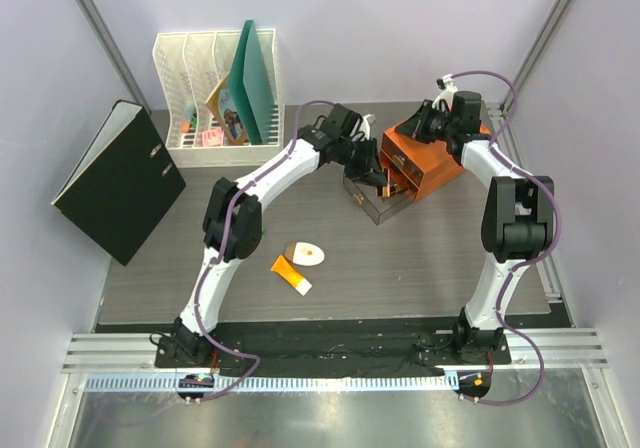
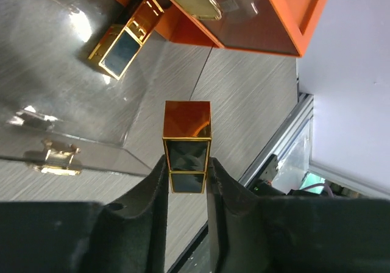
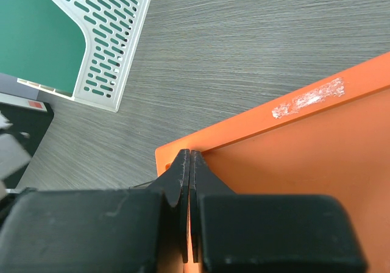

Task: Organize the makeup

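My left gripper (image 2: 187, 163) is shut on a black-gold lipstick (image 2: 187, 145), which it holds above the clear drawer (image 2: 61, 120) pulled out of the orange drawer box (image 2: 292, 11). A second black-gold lipstick (image 2: 125, 41) lies inside that drawer. In the top view the left gripper (image 1: 375, 173) hovers at the box's front. My right gripper (image 3: 191, 154) is shut with nothing in it, its tips on the top corner of the orange box (image 3: 292, 163). A white oval compact (image 1: 305, 254) and an orange white-capped tube (image 1: 291, 275) lie on the table nearer the arm bases.
A white file rack (image 1: 215, 88) with a green folder (image 1: 252, 73) stands at the back left. A black binder (image 1: 120, 183) leans at the left edge. The clear drawer (image 1: 385, 206) juts out from the orange box (image 1: 440, 163) toward the table's middle.
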Robot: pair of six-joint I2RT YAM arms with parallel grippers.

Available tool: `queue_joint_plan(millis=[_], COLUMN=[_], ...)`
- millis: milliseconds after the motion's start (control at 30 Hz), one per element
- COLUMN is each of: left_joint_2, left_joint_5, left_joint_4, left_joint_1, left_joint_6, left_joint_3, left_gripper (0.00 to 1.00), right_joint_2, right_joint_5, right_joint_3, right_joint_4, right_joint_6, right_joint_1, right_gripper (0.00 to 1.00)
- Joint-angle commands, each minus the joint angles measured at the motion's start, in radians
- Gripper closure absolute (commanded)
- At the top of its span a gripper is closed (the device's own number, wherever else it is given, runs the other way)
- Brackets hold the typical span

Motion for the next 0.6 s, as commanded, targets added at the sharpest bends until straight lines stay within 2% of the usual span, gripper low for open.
queue_joint_plan(millis=[0,100,200,400,567], left_joint_2=[0.020,0.031,0.025,-0.061,-0.247], left_joint_5=[0.056,0.046,0.041,-0.049,-0.215], left_joint_4=[0.087,0.091,0.097,0.009,-0.134], left_joint_1=[0.006,0.006,0.004,0.017,0.053], left_joint_6=[-0.053,-0.052,-0.046,0.045,0.253], left_joint_3=[0.047,0.044,0.044,0.036,-0.146], left_gripper=[0.66,0.52,0.46,0.45,0.44], right_joint_2=[0.154,0.154,0.154,0.154,0.154], right_joint_5=[0.118,0.118,0.118,0.118,0.116], right_joint_3=[-0.115,-0.115,-0.116,-0.116,-0.115], right_joint_4=[-0.432,-0.432,-0.432,-0.437,-0.437], right_joint_6=[-0.079,-0.079,-0.078,-0.079,-0.079], right_joint_1=[0.008,0.008,0.008,0.008,0.008], right_gripper=[0.99,0.99,0.99,0.99,0.99])
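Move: The left hand holds a black-and-gold makeup case over the open clear drawer, whose middle lies about 1 cm back, 2 cm right and 8 cm below it. Another gold case in the drawer lies about 1 cm ahead and 5 cm right; the orange cabinet is about 7 cm ahead and 11 cm right. From the right hand, the drawer is some 13 cm back, 4 cm left and 10 cm below. The left hand sinks about 1 cm, opens to release the case into the drawer, then backs off left 2-3 cm. ##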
